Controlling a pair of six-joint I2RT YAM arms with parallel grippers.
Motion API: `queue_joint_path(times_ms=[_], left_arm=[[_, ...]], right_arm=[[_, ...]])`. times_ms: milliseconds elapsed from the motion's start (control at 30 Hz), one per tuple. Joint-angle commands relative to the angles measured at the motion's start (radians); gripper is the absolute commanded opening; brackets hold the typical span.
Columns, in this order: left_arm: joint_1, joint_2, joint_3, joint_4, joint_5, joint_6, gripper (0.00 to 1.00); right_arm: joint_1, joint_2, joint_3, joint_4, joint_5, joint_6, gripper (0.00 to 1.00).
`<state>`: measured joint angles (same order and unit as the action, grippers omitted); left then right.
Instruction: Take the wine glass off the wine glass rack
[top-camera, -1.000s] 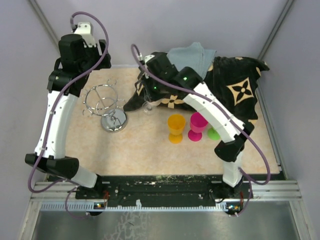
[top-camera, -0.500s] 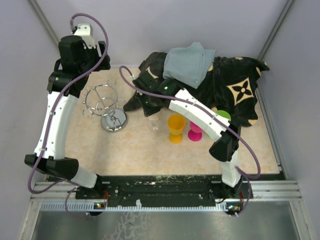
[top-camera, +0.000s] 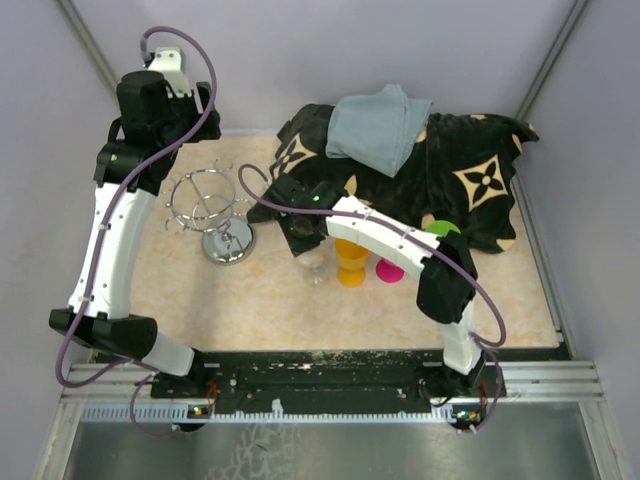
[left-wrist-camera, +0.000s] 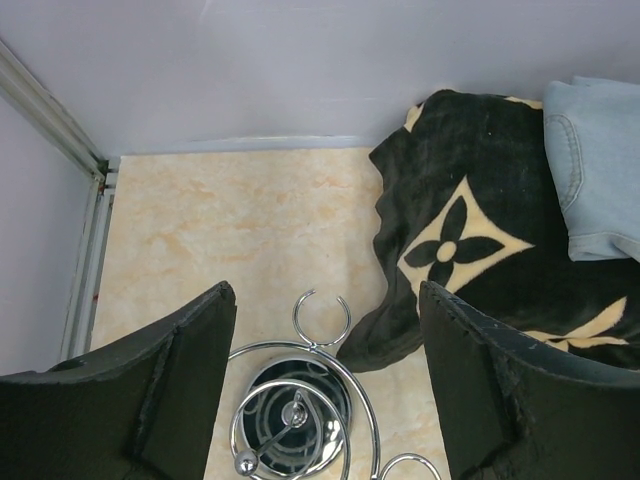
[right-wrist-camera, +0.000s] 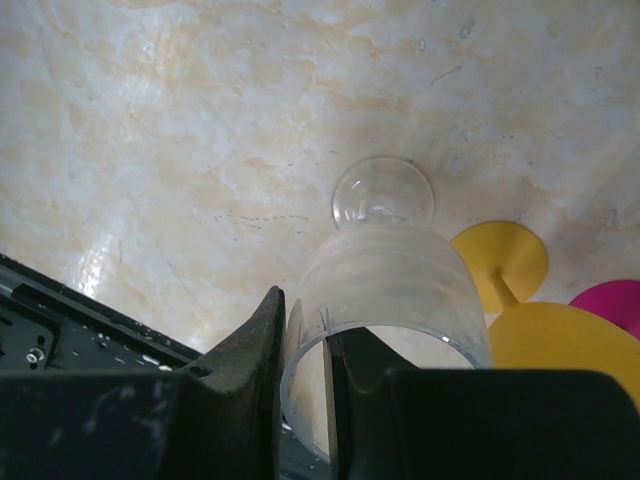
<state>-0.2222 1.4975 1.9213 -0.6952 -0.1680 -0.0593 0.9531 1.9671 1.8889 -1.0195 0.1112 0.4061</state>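
The clear wine glass (right-wrist-camera: 400, 280) hangs upright, foot down just over the tabletop, beside a yellow goblet (right-wrist-camera: 530, 330). My right gripper (right-wrist-camera: 305, 310) is shut on its rim, one finger inside the bowl and one outside. From above, the wine glass (top-camera: 314, 265) shows just under the right gripper (top-camera: 303, 228). The chrome wine glass rack (top-camera: 213, 212) stands at the left with nothing on its loops. My left gripper (left-wrist-camera: 325, 300) hovers open above the wine glass rack (left-wrist-camera: 300, 400), touching nothing.
The yellow goblet (top-camera: 351, 257), a pink goblet (top-camera: 390, 268) and a green cup (top-camera: 441, 228) stand right of the glass. A black patterned blanket (top-camera: 470, 180) with a blue-grey cloth (top-camera: 380, 125) on it covers the back right. Walls close in the sides.
My right arm has carried the glass away from the blanket's edge toward the front, down next to the yellow goblet. The left arm has stayed where it was.
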Motion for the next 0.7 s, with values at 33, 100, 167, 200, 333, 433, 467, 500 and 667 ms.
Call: queue_joint_path(times_ms=[33, 100, 167, 200, 333, 433, 467, 500, 667], left_arm=[[0.006, -0.002, 0.027, 0.01, 0.017, 0.004, 0.79], [0.006, -0.001, 0.026, 0.011, 0.02, 0.005, 0.79], [0.006, 0.0, 0.025, 0.01, 0.024, 0.006, 0.79], [0.006, 0.0, 0.024, 0.011, 0.025, 0.006, 0.79], [0.005, -0.002, 0.022, 0.012, 0.03, 0.001, 0.79], [0.006, -0.005, 0.018, 0.012, 0.032, 0.0, 0.79], [0.006, -0.006, 0.018, 0.012, 0.031, -0.001, 0.79], [0.006, -0.007, 0.018, 0.013, 0.029, -0.001, 0.79], [0.006, -0.01, 0.017, 0.015, 0.028, -0.001, 0.79]], right_arm=[[0.009, -0.056, -0.053, 0.098, 0.01, 0.042, 0.0], [0.011, -0.062, -0.069, 0.1, 0.014, 0.048, 0.0], [0.01, -0.065, -0.075, 0.095, 0.021, 0.054, 0.0], [0.01, -0.069, -0.076, 0.095, 0.025, 0.058, 0.0], [0.01, -0.091, -0.073, 0.092, 0.037, 0.063, 0.11], [0.011, -0.106, -0.058, 0.072, 0.046, 0.065, 0.23], [0.011, -0.113, -0.054, 0.067, 0.048, 0.066, 0.27], [0.011, -0.12, -0.048, 0.061, 0.052, 0.068, 0.32], [0.011, -0.156, 0.001, 0.035, 0.068, 0.068, 0.49]])
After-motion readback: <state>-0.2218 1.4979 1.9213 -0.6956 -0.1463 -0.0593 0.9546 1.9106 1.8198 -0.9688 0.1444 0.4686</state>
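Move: The right hand still pinches the clear wine glass by its left rim, the glass's middle about 3 cm to the right, 1 cm ahead and 6 cm below. The yellow glass stands some 12 cm right and 2 cm ahead, the pink one about 22 cm right and 3 cm ahead; the rack's round base is roughly 20 cm left and 10 cm ahead. From the left hand the clear glass lies some 15 cm back, 23 cm right and 33 cm below. The right hand stays nearly in place and opens its fingers about a third, letting go of the rim. ##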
